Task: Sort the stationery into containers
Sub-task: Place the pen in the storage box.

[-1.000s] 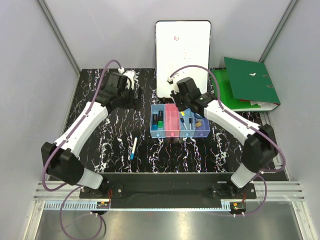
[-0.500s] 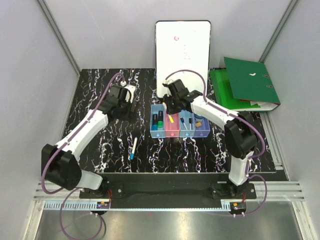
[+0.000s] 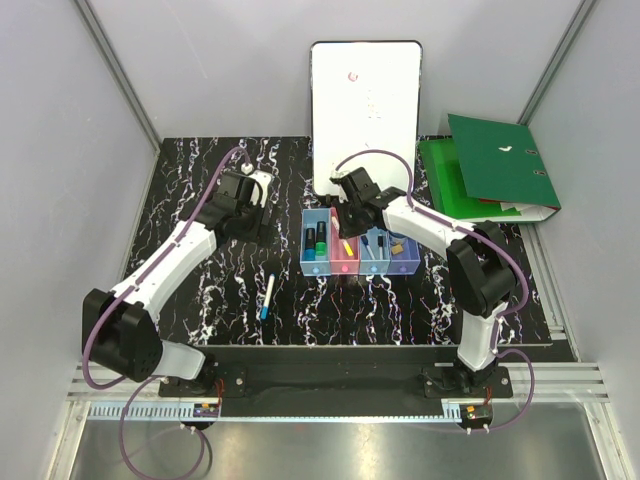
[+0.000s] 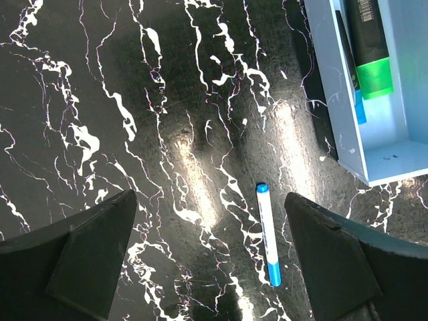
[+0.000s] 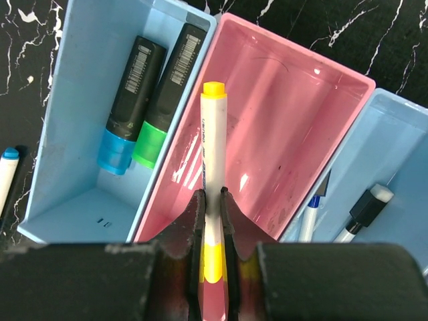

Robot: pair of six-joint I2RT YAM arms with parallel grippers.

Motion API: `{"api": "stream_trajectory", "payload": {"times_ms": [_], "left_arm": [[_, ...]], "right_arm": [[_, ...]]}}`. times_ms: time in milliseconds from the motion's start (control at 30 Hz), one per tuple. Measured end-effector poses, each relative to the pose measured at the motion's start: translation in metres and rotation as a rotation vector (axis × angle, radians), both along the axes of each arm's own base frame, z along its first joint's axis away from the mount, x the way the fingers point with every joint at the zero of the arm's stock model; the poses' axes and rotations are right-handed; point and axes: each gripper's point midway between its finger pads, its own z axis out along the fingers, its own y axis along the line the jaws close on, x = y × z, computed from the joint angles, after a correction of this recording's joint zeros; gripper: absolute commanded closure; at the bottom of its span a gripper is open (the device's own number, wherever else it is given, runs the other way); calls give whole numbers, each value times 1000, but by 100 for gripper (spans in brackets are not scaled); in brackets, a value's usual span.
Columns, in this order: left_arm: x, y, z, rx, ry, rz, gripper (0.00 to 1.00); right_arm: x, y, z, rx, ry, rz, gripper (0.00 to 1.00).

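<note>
My right gripper (image 5: 212,194) is shut on a slim white pen with yellow ends (image 5: 213,134), held just above the pink bin (image 5: 294,127) of the containers (image 3: 360,252). From above, the right gripper (image 3: 347,226) hangs over that bin's far end. The left light blue bin (image 5: 73,107) holds a green-black marker (image 5: 169,100) and a blue-black marker (image 5: 129,103). The third bin (image 5: 398,147) holds pens (image 5: 364,207). A white pen with blue ends (image 4: 269,234) lies on the table below my open left gripper (image 4: 208,197), nearer its right finger.
A white board (image 3: 365,100) stands behind the bins. A green binder (image 3: 497,165) lies at the back right. The blue-ended pen (image 3: 267,297) lies left of the bins on the black marbled table (image 3: 200,270). Grey walls close in the sides.
My right gripper swung left with the yellow-ended pen, from over the right-hand bins to the pink bin. The left arm shifted slightly nearer, still open.
</note>
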Motion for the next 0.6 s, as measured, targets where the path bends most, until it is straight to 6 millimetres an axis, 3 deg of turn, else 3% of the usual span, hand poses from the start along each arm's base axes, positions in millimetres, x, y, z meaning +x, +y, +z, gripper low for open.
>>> {"api": "stream_trajectory", "payload": {"times_ms": [100, 167, 333, 600], "left_arm": [[0, 0, -1, 0, 2, 0, 1], [-2, 0, -4, 2, 9, -1, 2], [-6, 1, -10, 4, 27, -5, 3], [-10, 0, -15, -1, 46, -9, 6]], "right_arm": [[-1, -2, -2, -2, 5, -1, 93], [0, -2, -2, -3, 5, -2, 79], [2, -1, -1, 2, -8, 3, 64], [2, -3, 3, -6, -35, 31, 61]]}}
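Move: The right hand still pinches the yellow-ended pen over the pink compartment, whose middle is roughly 1 cm ahead and 4 cm below; two highlighters lie about 6 cm left and 1 cm ahead, and the blue compartment some 6 cm right, level with the hand, both 4 cm below. From the empty left hand, the blue marker lies about 7 cm back, 4 cm right and 12 cm below, the pink compartment 5 cm ahead, 20 cm right, 10 cm down. Hold the right gripper practically still over the pink compartment, then part its fingers to well under half open, so that they let go of the pen. Meanwhile ease the open left gripper down about 1.5 cm and back about 1 cm, towards the blue marker, touching nothing. ##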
